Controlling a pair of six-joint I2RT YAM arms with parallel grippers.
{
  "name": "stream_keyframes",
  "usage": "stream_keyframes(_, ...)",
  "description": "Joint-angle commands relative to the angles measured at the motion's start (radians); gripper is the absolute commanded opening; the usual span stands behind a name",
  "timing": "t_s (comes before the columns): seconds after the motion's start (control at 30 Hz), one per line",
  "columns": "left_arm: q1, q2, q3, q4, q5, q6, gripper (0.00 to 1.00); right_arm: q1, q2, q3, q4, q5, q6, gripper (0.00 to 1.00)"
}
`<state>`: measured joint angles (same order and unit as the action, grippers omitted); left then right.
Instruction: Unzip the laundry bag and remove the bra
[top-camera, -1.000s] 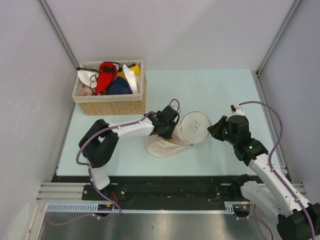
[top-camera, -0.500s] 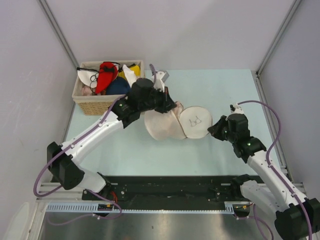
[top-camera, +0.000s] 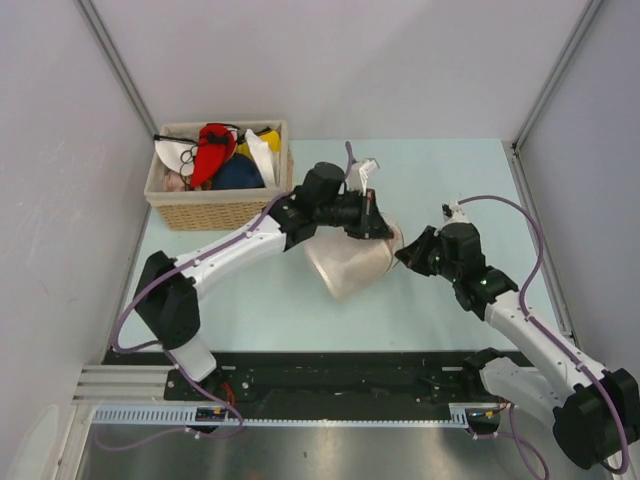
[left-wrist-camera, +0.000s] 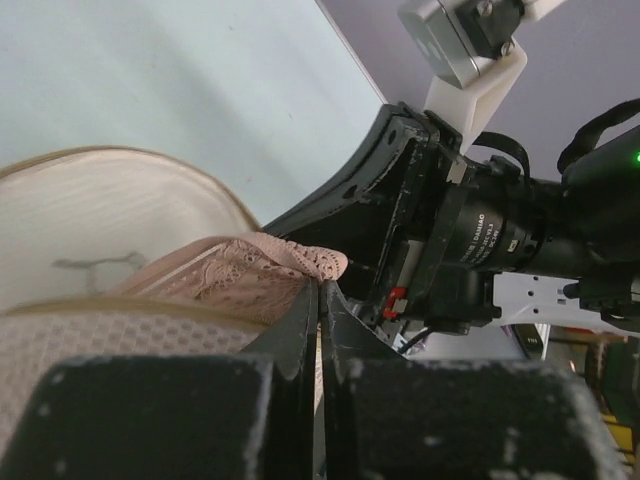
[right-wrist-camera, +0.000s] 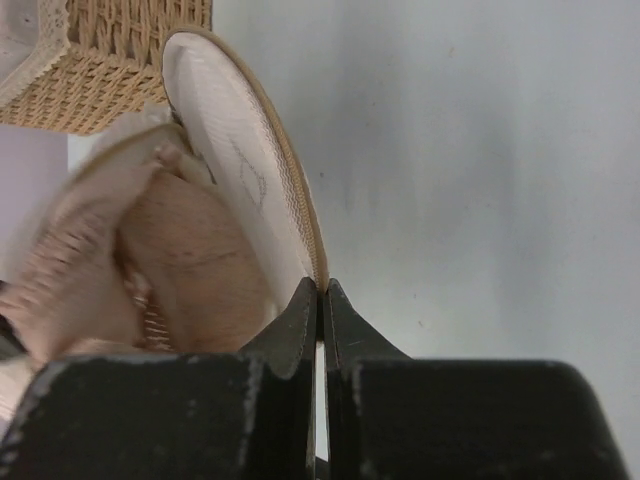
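Note:
The laundry bag (top-camera: 350, 262), a cream mesh pouch, hangs open and tilted between my two grippers at the table's middle. My left gripper (top-camera: 385, 228) is shut on a pale pink lace garment (left-wrist-camera: 250, 275) that sticks out of the bag's opening. The round lid with its small line drawing (left-wrist-camera: 110, 220) stands behind the lace. My right gripper (top-camera: 403, 255) is shut on the lid's zipper rim (right-wrist-camera: 305, 235), and the pink garment (right-wrist-camera: 190, 260) shows inside the bag beside it. A bright red bra (top-camera: 212, 150) lies in the wicker basket, away from both grippers.
The wicker basket (top-camera: 220, 210) stands at the back left and holds white, yellow and dark blue bras; its corner also shows in the right wrist view (right-wrist-camera: 100, 60). The two grippers nearly touch. Grey walls enclose the pale green table (top-camera: 450, 180).
My left arm lifted the bag from the table, then swung right over it. The lid, lying flat before, now stands on edge. My right gripper moved left with the rim.

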<state>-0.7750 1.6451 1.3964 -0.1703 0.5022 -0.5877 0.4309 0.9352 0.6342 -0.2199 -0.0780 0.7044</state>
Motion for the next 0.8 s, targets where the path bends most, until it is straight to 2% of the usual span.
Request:
stream_keyframes(0.0, -0.038, 0.036, 0.116, 0.074, 0.085, -0.047, 0.0, 0.017, 0.045, 0.01, 0.094, -0.049, 0.038, 0.0)
stream_keyframes(0.13, -0.044, 0.056, 0.216, 0.054, 0.116, -0.05, 0.01, 0.02, 0.097, -0.025, 0.119, -0.058, 0.046, 0.0)
stream_keyframes(0.27, -0.014, -0.014, 0.334, 0.002, 0.087, -0.009, 0.0, 0.0, 0.067, -0.048, 0.091, -0.04, 0.029, 0.0)
stream_keyframes(0.43, 0.068, -0.097, 0.312, 0.016, 0.017, -0.003, 0.0, -0.099, -0.079, -0.05, -0.033, -0.052, -0.023, 0.0)
stream_keyframes(0.53, 0.086, -0.079, 0.294, -0.012, 0.01, 0.008, 0.0, -0.205, -0.206, -0.002, -0.116, -0.136, -0.048, 0.0)
stream_keyframes(0.6, 0.08, -0.056, 0.228, 0.021, 0.009, -0.004, 0.0, -0.239, -0.257, 0.064, -0.163, -0.16, -0.056, 0.0)
stream_keyframes(0.67, 0.071, 0.001, 0.158, 0.073, 0.028, -0.053, 0.0, -0.238, -0.266, 0.108, -0.171, -0.186, -0.034, 0.0)
stream_keyframes(0.77, 0.011, 0.108, 0.154, 0.121, 0.059, -0.116, 0.01, -0.189, -0.266, 0.107, -0.129, -0.181, 0.016, 0.0)
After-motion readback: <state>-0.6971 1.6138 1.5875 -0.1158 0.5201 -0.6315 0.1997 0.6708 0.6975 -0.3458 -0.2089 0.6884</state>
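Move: The left fingers already pinch the bra's lace edge at the mouth of the laundry bag. The bag's body hangs about 8 cm to the left, 3 cm ahead and 8 cm below them; its lid is roughly 4 cm ahead, 3 cm right and 8 cm below. The basket stands some 22 cm ahead, 34 cm left and 17 cm lower. From the right hand, which grips the lid's rim, the bag's body is about 9 cm left, 2 cm ahead and level. A quick shaking jerk upward by both arms: the left hand first swings about 3 cm right, then whips up some 15 cm and back left with its fingertips tilting up, drifting forward, and starts to drop again, still pinching the lace. The right hand, keeping the lid rim, dips about 4 cm, then rises well above its start while pulling right, away from the left hand. ##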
